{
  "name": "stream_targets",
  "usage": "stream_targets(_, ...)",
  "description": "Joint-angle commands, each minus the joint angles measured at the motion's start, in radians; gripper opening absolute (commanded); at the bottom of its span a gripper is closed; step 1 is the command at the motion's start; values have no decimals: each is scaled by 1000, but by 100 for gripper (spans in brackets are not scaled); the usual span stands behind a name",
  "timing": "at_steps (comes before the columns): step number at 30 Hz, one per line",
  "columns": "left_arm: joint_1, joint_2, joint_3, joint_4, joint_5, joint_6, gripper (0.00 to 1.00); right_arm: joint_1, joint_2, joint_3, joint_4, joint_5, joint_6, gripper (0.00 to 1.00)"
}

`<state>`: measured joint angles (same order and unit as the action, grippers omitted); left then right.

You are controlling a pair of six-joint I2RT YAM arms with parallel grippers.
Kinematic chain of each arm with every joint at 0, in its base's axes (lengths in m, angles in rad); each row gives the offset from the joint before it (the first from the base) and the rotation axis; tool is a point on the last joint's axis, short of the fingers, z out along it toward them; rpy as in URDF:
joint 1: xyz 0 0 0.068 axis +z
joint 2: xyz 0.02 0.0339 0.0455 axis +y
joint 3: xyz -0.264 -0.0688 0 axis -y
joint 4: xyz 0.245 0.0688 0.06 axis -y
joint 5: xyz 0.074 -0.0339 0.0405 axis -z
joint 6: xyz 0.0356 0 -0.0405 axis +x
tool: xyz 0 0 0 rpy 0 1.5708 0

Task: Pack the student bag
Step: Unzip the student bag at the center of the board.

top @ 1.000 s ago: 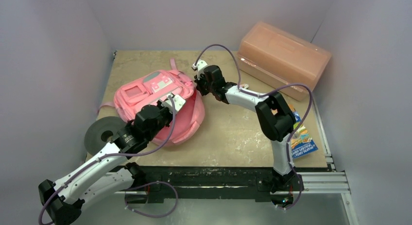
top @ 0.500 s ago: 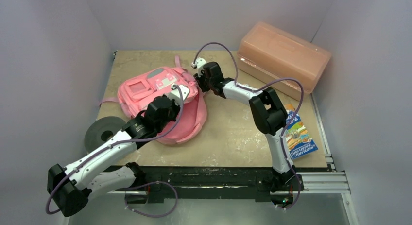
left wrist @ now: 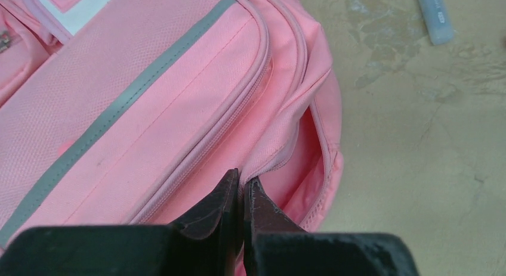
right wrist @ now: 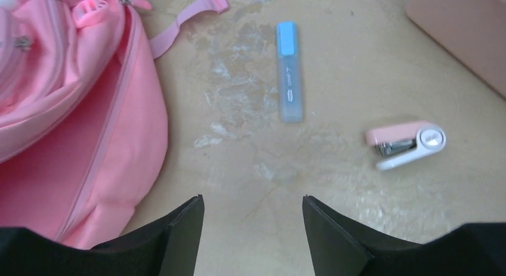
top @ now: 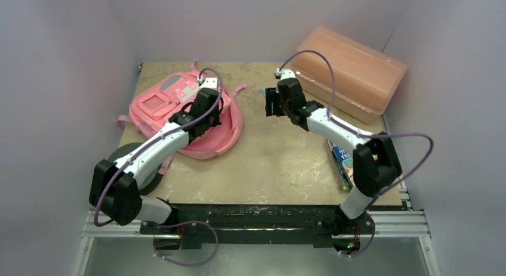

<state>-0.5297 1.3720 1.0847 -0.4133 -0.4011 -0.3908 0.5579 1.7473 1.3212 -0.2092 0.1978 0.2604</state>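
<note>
The student bag point(top: 156, 104), a soft pink backpack with grey-and-white patches, lies at the far left of the table. Its main opening point(left wrist: 310, 163) gapes toward the middle of the table. My left gripper point(left wrist: 241, 183) is shut on the zipper edge of that opening, and from above it point(top: 212, 109) sits over the bag's right side. My right gripper point(right wrist: 253, 201) is open above bare table just right of the bag point(right wrist: 71, 109), holding nothing. From above the right gripper point(top: 270, 106) hangs between the bag and the box.
A blue highlighter point(right wrist: 289, 73) and a pink-and-white stapler point(right wrist: 406, 145) lie on the table beyond my right gripper. A translucent orange-pink box point(top: 349, 70) stands at the back right. A book point(top: 342, 163) lies under my right arm. A grey roll point(top: 128, 160) sits at the front left.
My right gripper has let go of the bag, opened and swung right. My left gripper, still shut on the bag's edge, has pulled it toward the far left.
</note>
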Motion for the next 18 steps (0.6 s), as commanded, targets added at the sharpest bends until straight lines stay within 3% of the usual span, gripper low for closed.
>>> stream_targets(1, 25, 12, 42, -11, -3, -63, 0, -10, -246, -261, 93, 9, 249, 66)
stream_targets(5, 30, 22, 33, 19, 104, -71, 0, -65, -467, -449, 59, 177, 339, 78)
stream_targets(9, 30, 36, 65, -19, 196, -119, 1, -257, -678, -575, -87, 220, 516, 91)
stream_targets(14, 40, 25, 71, -16, 330, -174, 44, -435, -891, -627, -250, 307, 600, 99)
stream_targets(16, 41, 21, 66, -3, 343, -185, 57, -497, -938, -605, -309, 357, 601, 99)
stream_targets(18, 43, 27, 64, 2, 362, -188, 62, -572, -979, -602, -365, 391, 630, 99)
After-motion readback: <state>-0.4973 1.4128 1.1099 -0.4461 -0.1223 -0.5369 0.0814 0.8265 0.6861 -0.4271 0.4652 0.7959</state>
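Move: Behind and to the right of the empty right hand lie the books, about 20 cm back, 29 cm right and 14 cm below. From that hand, the stapler lies some 8 cm right and level with it, the peach box 10 cm ahead and 27 cm right. The left hand still pinches the bag's right-hand edge; the bag's middle is 4 cm ahead, 11 cm left and 9 cm below it. Swinging quickly away from the bag, the right hand travels about 27 cm to the right and 14 cm back towards the books, turning some 55 degrees clockwise as its already parted fingers spread fully. The left hand lowers the bag's edge a little, then rolls and slides about 4 cm right, opening its fingers past halfway to let go. ##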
